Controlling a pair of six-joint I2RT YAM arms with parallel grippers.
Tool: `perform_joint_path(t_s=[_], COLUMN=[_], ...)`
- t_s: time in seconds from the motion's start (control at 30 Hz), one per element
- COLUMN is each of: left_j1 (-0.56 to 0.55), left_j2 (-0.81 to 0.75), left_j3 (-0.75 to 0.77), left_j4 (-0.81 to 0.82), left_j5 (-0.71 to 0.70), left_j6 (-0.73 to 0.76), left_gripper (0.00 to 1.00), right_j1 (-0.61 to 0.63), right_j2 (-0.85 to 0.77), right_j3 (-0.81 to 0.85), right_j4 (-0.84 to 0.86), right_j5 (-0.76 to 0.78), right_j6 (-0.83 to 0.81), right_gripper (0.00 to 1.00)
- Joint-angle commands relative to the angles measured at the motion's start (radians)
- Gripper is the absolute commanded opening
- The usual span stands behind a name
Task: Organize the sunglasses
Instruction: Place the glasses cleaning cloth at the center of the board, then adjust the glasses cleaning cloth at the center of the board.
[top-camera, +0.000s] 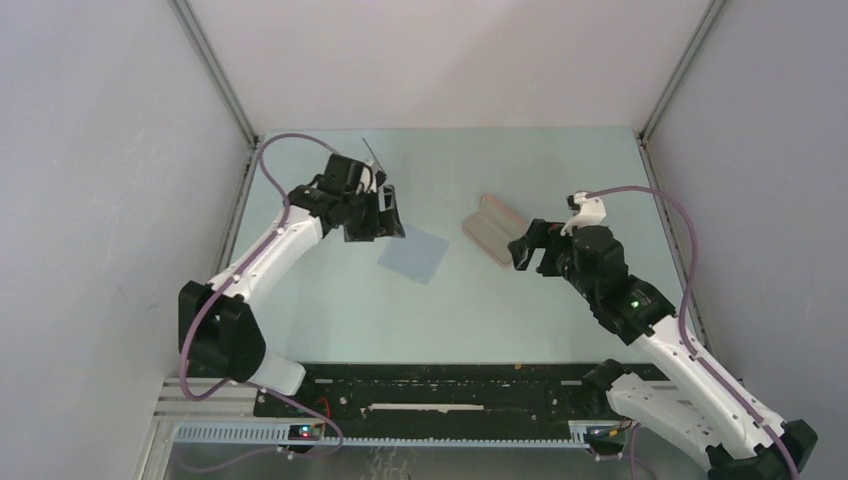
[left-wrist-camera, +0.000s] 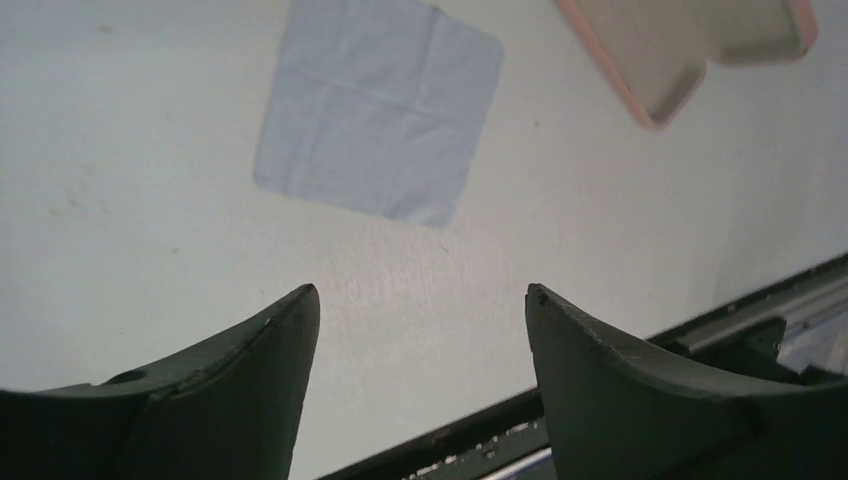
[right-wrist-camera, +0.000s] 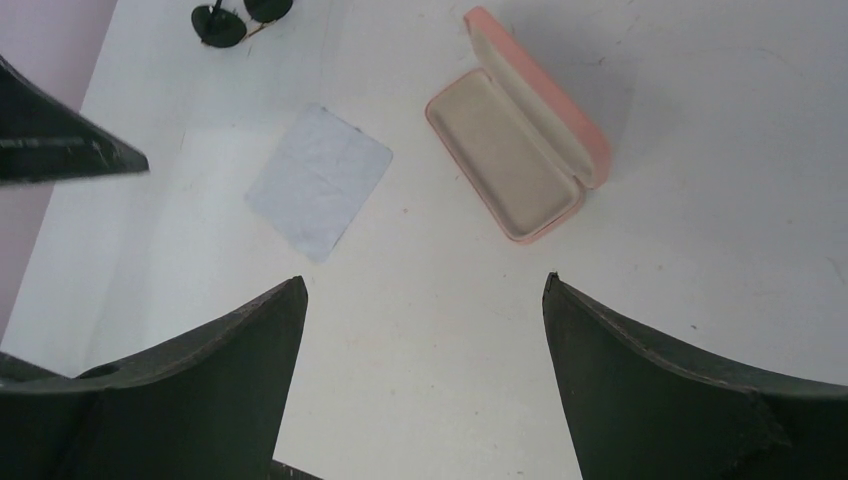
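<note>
The sunglasses (right-wrist-camera: 240, 18), with two dark round lenses, lie on the table at the top left of the right wrist view. In the top view my left arm hides most of them. The pink case (top-camera: 488, 230) lies open at mid table, beige lining up, and also shows in the right wrist view (right-wrist-camera: 505, 170) and the left wrist view (left-wrist-camera: 690, 45). My left gripper (top-camera: 378, 222) is open and empty above the table beside the light blue cloth (top-camera: 413, 253). Its jaws (left-wrist-camera: 420, 295) hold nothing. My right gripper (top-camera: 533, 255) is open and empty just right of the case, with bare table between its jaws (right-wrist-camera: 425, 285).
The cloth lies flat between the sunglasses and the case (right-wrist-camera: 320, 180), and also shows in the left wrist view (left-wrist-camera: 380, 110). Grey walls with metal corner posts close in the left, right and back. A black rail (top-camera: 450, 385) runs along the near edge.
</note>
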Motion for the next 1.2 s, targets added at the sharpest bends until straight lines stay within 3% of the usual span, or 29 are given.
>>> perform_joint_path(t_s=[0.0, 0.1, 0.2, 0.4, 0.6, 0.97, 1.0, 1.1, 1.17], left_j1=[0.05, 0.053, 0.053, 0.055, 0.055, 0.053, 0.052, 0.044, 0.033], left_j2=[-0.004, 0.018, 0.067, 0.227, 0.286, 0.359, 0.356, 0.353, 0.346], left_j3=[-0.005, -0.071, -0.106, -0.084, -0.105, -0.123, -0.131, -0.144, -0.155], left_j4=[0.013, 0.063, 0.101, 0.14, 0.2, 0.195, 0.205, 0.211, 0.211], left_j5=[-0.06, -0.109, -0.14, -0.163, -0.193, -0.254, -0.256, -0.258, -0.262], left_j6=[-0.059, -0.091, -0.088, -0.095, -0.142, -0.195, -0.2, -0.211, -0.216], left_gripper=[0.79, 0.75, 0.58, 0.5, 0.36, 0.31, 0.27, 0.01, 0.0], right_j1=[0.06, 0.151, 0.265, 0.434, 0.435, 0.434, 0.434, 0.434, 0.433], right_j2=[0.041, 0.087, 0.167, 0.339, 0.396, 0.411, 0.411, 0.414, 0.412], right_j3=[-0.002, -0.002, -0.001, 0.07, 0.131, 0.131, 0.131, 0.131, 0.131], right_j4=[0.069, 0.099, 0.13, 0.087, 0.004, -0.013, -0.012, -0.01, -0.008], right_j5=[-0.004, 0.043, 0.199, 0.403, 0.335, 0.357, 0.358, 0.357, 0.354], right_j6=[0.013, 0.023, 0.054, 0.054, 0.132, 0.134, 0.136, 0.137, 0.137], right_gripper=[0.96, 0.96, 0.95, 0.97, 0.96, 0.96, 0.96, 0.96, 0.97])
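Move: The cleaning cloth lies flat, its middle about 6 cm ahead of the left hand, 2 cm to its right and 15 cm below; its left corner is some 3 cm ahead and 4 cm left. At table level too, the open case is roughly 12 cm ahead and 19 cm right, the sunglasses about 28 cm ahead and 10 cm left. From the right hand the cloth is some 11 cm ahead, 22 cm left and 22 cm below, the case 17 cm ahead and 5 cm left. The cloth's left corner is what the left hand goes down to: it eases a little forward and left, then sinks about 14 cm, turning some 20 degrees counter-clockwise and pointing its fingers more steeply down as they close, pinching the corner at the end. The right hand, still wide open, swings about 9 cm left and 7 cm down towards the cloth, its left side rolling lower, then nearly stops. ##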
